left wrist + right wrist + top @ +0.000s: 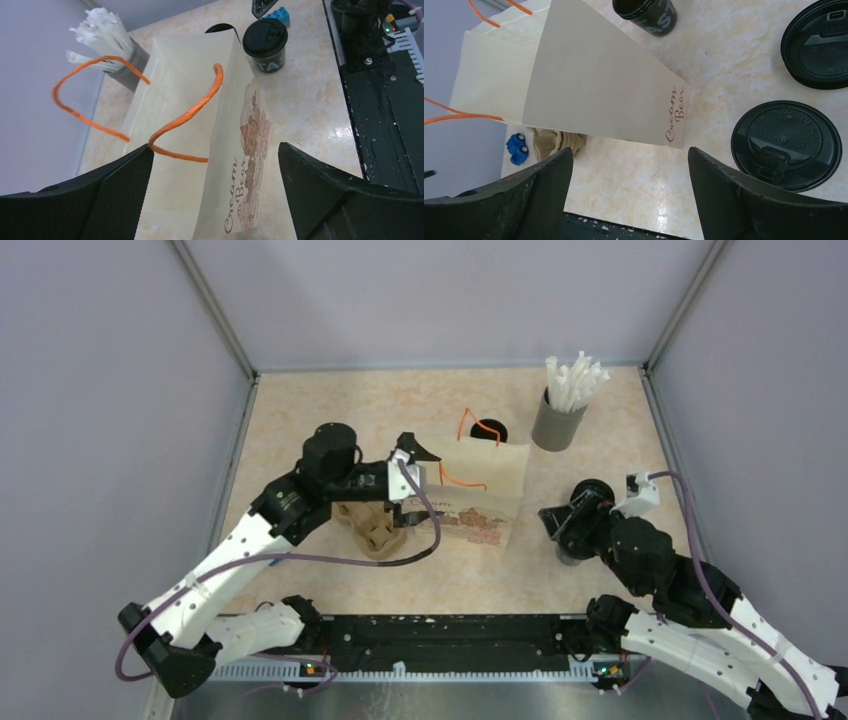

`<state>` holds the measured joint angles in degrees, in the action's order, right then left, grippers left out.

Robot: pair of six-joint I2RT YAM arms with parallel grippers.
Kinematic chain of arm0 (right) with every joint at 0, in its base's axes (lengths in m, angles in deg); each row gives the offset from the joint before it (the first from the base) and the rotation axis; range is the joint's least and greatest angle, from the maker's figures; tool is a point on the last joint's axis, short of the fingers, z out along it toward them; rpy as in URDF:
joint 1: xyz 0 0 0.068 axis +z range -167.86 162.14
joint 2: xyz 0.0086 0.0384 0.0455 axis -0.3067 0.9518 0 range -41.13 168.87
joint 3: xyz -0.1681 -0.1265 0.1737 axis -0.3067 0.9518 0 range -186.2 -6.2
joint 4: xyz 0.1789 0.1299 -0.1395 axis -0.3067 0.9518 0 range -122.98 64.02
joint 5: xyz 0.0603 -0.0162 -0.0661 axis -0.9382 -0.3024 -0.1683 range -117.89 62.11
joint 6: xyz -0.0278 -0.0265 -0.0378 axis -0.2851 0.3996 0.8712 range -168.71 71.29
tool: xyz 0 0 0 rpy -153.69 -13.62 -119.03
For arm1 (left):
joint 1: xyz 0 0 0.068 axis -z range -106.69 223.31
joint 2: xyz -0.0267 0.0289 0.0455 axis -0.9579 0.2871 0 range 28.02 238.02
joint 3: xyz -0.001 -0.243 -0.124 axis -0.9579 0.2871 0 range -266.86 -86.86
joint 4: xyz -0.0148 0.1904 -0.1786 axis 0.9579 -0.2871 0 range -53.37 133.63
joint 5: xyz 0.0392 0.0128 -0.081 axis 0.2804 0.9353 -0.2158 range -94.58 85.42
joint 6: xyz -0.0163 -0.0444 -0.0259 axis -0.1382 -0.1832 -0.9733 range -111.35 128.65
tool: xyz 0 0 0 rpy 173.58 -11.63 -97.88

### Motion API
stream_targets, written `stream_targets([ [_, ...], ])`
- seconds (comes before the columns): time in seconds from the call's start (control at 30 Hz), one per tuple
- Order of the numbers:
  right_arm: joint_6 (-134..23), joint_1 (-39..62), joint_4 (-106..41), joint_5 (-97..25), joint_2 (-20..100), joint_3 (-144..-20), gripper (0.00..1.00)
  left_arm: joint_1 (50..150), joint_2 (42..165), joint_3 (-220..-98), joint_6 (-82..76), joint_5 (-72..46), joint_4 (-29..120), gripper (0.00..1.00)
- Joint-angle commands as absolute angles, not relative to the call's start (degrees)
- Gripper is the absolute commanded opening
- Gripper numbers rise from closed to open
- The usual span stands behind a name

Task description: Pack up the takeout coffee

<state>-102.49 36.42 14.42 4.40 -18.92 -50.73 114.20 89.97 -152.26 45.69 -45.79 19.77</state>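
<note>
A cream paper bag (483, 492) with orange handles (186, 116) stands mid-table, printed side toward the near edge. My left gripper (416, 480) is open at the bag's left end; in the left wrist view its fingers straddle the bag (200, 150), and one handle loop touches the left fingertip (142, 160). Two lidded black coffee cups (786, 145) (819, 45) stand right of the bag. My right gripper (560, 523) hangs open just beside them with nothing between its fingers (629, 195). Another black cup (490, 430) stands behind the bag.
A brown cardboard cup carrier (368, 528) lies under my left arm, left of the bag. A grey holder full of white straws (557, 418) stands at the back right. Grey walls close in the table on three sides, and a black rail (450, 640) runs along the near edge.
</note>
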Motion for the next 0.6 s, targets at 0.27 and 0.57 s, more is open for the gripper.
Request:
stream_targets([
  [0.27,-101.7,37.0,11.4,1.8,-12.3,-49.9,0.84,114.4,69.9,-146.6,10.0,-3.9,18.0,0.99],
  [0.57,-97.9,37.0,11.5,-2.6,-10.1,-49.3,0.82,114.4,67.2,-136.5,-8.4,17.6,12.7,0.99],
])
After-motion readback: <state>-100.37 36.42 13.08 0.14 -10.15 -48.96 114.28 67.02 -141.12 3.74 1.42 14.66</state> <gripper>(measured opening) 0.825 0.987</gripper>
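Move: The cup carrier lies about 17 cm to the left hand's left, 5 cm ahead and 28 cm below; the paper bag is 5 cm ahead and 5 cm right of that hand, the blue toy some 37 cm left and 4 cm back. From the right hand the bag stands 17 cm left and 8 cm ahead, the lidded cup 7 cm right and level, a black lid 13 cm right and 12 cm ahead. Open left hand swings about 13 cm left towards the carrier, turning counter-clockwise; right sinks 4 cm, veering left. ##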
